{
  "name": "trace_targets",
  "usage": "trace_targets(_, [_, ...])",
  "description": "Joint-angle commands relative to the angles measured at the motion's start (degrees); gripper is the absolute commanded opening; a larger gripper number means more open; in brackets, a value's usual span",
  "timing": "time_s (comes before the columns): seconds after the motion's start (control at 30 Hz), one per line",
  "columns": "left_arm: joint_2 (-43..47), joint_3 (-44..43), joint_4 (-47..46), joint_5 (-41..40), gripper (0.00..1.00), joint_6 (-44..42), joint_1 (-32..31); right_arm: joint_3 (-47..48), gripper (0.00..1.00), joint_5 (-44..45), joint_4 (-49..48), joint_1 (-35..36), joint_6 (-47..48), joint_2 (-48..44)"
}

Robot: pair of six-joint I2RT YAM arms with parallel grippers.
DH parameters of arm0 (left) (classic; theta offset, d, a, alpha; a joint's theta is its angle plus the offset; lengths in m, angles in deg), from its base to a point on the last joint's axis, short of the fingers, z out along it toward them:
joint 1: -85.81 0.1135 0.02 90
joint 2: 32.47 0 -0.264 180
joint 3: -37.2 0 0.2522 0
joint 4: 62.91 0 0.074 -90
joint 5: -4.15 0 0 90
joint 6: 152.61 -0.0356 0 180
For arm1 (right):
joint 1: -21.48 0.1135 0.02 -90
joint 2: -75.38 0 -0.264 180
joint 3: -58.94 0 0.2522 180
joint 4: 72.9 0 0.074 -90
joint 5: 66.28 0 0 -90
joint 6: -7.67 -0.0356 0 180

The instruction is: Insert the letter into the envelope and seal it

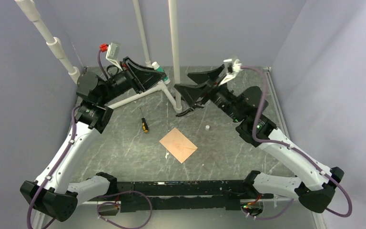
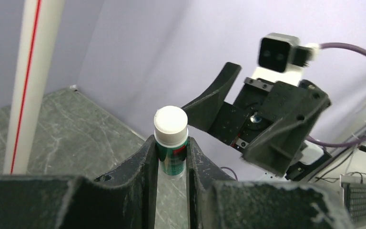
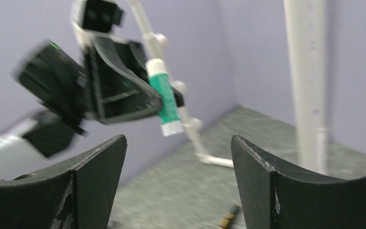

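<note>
A flat peach-tan envelope [image 1: 177, 144] lies at the table's middle, with no flap standing open. The letter does not show as a separate sheet. Both arms are raised at the back, well away from the envelope. My left gripper [image 1: 159, 72] [image 2: 171, 149] is shut on a green glue stick [image 1: 157, 68] [image 2: 170, 128] with a white top, held upright. Facing it, my right gripper [image 1: 196, 82] [image 3: 178, 143] stands wide open with nothing between its fingers. The glue stick [image 3: 164, 98] hangs ahead of and above it.
A yellow-and-black screwdriver [image 1: 144, 125] lies left of the envelope. To its right sits a small white cap [image 1: 208, 127], and a white scrap [image 1: 167, 155] lies at its near corner. White pipes [image 1: 174, 47] stand at the back middle, with walls on both sides.
</note>
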Motion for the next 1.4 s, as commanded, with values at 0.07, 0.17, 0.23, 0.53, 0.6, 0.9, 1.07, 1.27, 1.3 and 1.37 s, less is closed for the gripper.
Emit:
trace_targets(0.07, [1.4, -1.4, -9.0, 4.7, 0.02, 5.8, -0.1, -4.9, 0.84, -15.0, -19.3, -3.7, -33.8, 1.7])
trace_targets(0.17, [1.5, -1.0, -11.0, 4.8, 0.02, 9.3, -0.1, -4.2, 0.80, -18.5, -23.7, -4.2, -37.7, 3.9])
trace_targets(0.23, [1.5, -0.2, -13.1, 4.9, 0.02, 12.7, -0.1, -3.6, 0.72, -19.9, -26.2, -4.4, -39.8, 5.4])
trace_targets(0.53, [1.9, 1.0, -15.3, 4.9, 0.02, 15.9, -0.1, -3.3, 0.36, -22.6, -33.9, -4.7, -44.6, 8.5])
trace_targets(0.6, [2.1, 1.1, -14.8, 5.0, 0.02, 15.8, -0.1, -3.5, 0.38, -22.5, -33.9, -4.7, -44.2, 8.5])
trace_targets(0.9, [2.1, 0.7, -13.9, 5.1, 0.02, 14.8, -0.1, -1.5, 0.20, -22.0, -28.1, -4.7, -40.0, 8.9])
trace_targets(1.07, [2.4, 0.2, -10.3, 4.2, 0.02, 12.6, -0.1, 1.9, 0.07, -21.0, -20.5, -4.7, -31.1, 9.5])
trace_targets(1.27, [2.0, -2.0, 4.9, -1.5, 0.02, 7.9, -0.1, 9.5, 0.01, -12.9, 1.8, -1.9, -2.1, 9.1])
trace_targets(1.3, [1.7, -2.6, 7.8, -2.6, 0.02, 7.3, -0.1, 10.3, 0.00, -10.3, 4.2, -1.0, 3.4, 9.0])
trace_targets(1.37, [0.8, -4.0, 13.7, -5.5, 0.03, 6.6, -0.1, 11.1, 0.00, -3.2, 7.9, 0.9, 12.8, 9.0])
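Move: My left fingers already hold the glue stick, which stands roughly on end at its hand point. From my open right hand the stick is about 5 cm left, 2 cm ahead and 1 cm higher. The white pole rises some 16 cm ahead and 2 cm left of my right hand. About 45 cm below that hand lie the envelope, 2 cm back and 2 cm left, and a small white piece, 7 cm ahead and 11 cm right. My right hand swings left and back about 5 cm, rising a little and turning some 30 degrees counter-clockwise, then shuts its open fingers on the glue stick's lower end. My left hand keeps its grip, drawing back and up about 4 cm each way. Then both ease forward and down together, the right rolling and turning partly back as though twisting that end. ##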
